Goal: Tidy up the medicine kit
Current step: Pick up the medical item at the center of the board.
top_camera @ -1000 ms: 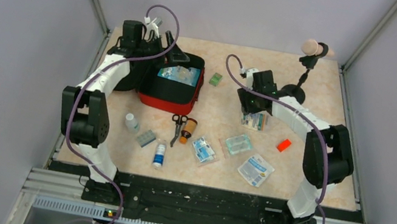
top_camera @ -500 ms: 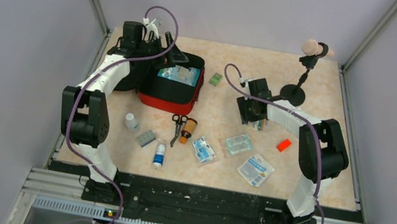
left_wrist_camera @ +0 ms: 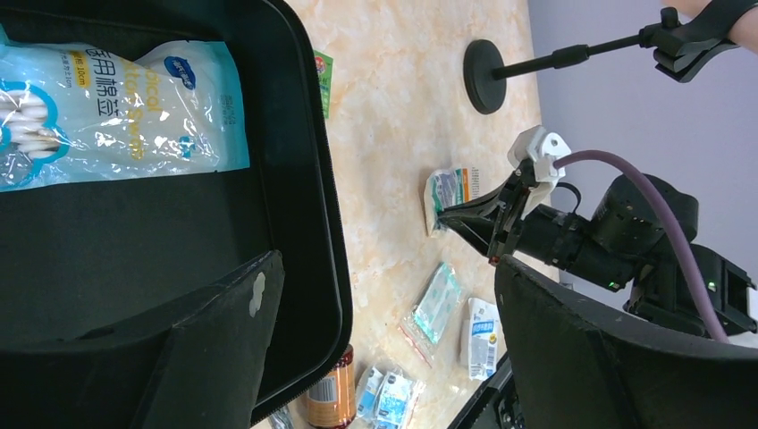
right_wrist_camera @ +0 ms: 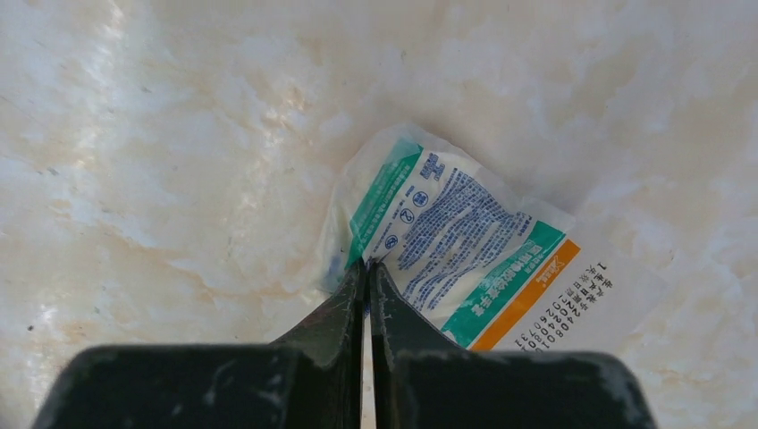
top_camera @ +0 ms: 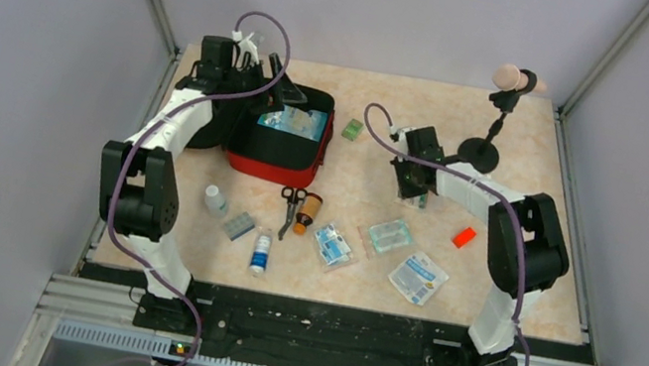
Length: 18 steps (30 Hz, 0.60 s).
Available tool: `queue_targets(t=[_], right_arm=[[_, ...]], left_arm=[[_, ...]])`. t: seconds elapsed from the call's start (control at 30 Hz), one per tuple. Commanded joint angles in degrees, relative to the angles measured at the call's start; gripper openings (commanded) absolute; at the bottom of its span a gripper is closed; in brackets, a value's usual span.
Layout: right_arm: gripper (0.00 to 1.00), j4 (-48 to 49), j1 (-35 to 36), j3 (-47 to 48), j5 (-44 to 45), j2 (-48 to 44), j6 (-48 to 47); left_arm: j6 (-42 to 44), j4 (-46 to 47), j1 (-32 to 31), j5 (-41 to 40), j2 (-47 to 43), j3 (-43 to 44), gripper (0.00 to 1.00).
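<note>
The medicine kit (top_camera: 272, 170) lies open at the back left, red outside with black lining (left_wrist_camera: 134, 241). A bag of cotton swabs (top_camera: 291, 121) (left_wrist_camera: 107, 107) rests inside it. My left gripper (top_camera: 280, 83) (left_wrist_camera: 384, 264) hovers open over the back part of the kit, holding nothing. Right of centre, my right gripper (top_camera: 415, 191) (right_wrist_camera: 366, 265) points down at the table. It is shut on the crumpled near edge of a green and white packet (right_wrist_camera: 465, 241) (left_wrist_camera: 447, 188), which lies on the tabletop.
A microphone stand (top_camera: 480, 150) stands just behind the right arm. Loose on the table are a green box (top_camera: 352, 129), scissors (top_camera: 291, 207), an amber bottle (top_camera: 308, 210), two white bottles (top_camera: 215, 199) (top_camera: 261, 252), a blister pack (top_camera: 238, 225), several packets (top_camera: 389, 236) and an orange-red block (top_camera: 464, 236).
My right gripper has come down and toward the front onto the packet and its jaws have shut on the packet's edge. The left arm has stayed still.
</note>
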Motion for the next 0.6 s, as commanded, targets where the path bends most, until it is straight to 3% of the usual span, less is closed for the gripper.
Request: queue_targets(t=[0.0, 0.3, 0.43, 0.57], right_arm=[[0.0, 1.6, 0.4, 6.8, -3.3, -3.2, -2.9], [0.0, 3.5, 1.4, 23.6, -5.9, -0.9, 5.6], [0.0, 4.9, 2.3, 31.7, -7.9, 3.2, 11.7], [0.0, 7.8, 3.7, 36.1, -12.2, 6.1, 15.2]], left_arm=[[-0.4, 2.7, 0.0, 1.3, -1.7, -0.3, 0.91], [-3.4, 11.8, -2.0, 9.3, 0.3, 0.8, 0.93], [-0.5, 13.5, -4.2, 10.6, -0.3, 2.2, 0.93], [6.9, 11.7, -7.2, 6.5, -0.3, 3.8, 0.92]])
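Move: In the right gripper, already pinched near its left end, is the medical pack, its middle about 3 cm to the right. The open left gripper waits some 26 cm left, 8 cm ahead and 19 cm higher. The kit's middle is roughly 31 cm left and 11 cm ahead; the green box, 14 cm left and 16 cm ahead, lies on the way. From the left hand, the pack lies about 29 cm right, 8 cm back and 19 cm below. Lifting the pinched pack off the board, the right hand climbs about 21 cm while sweeping some 11 cm forward and 10 cm left towards the left gripper, gathering speed early; its steeply downward fingers swing up, forward and left by around 35 degrees, staying shut. The left hand comes to meet it, 5 cm right and 3 cm up, turning slightly clockwise with its fingers kept open. ##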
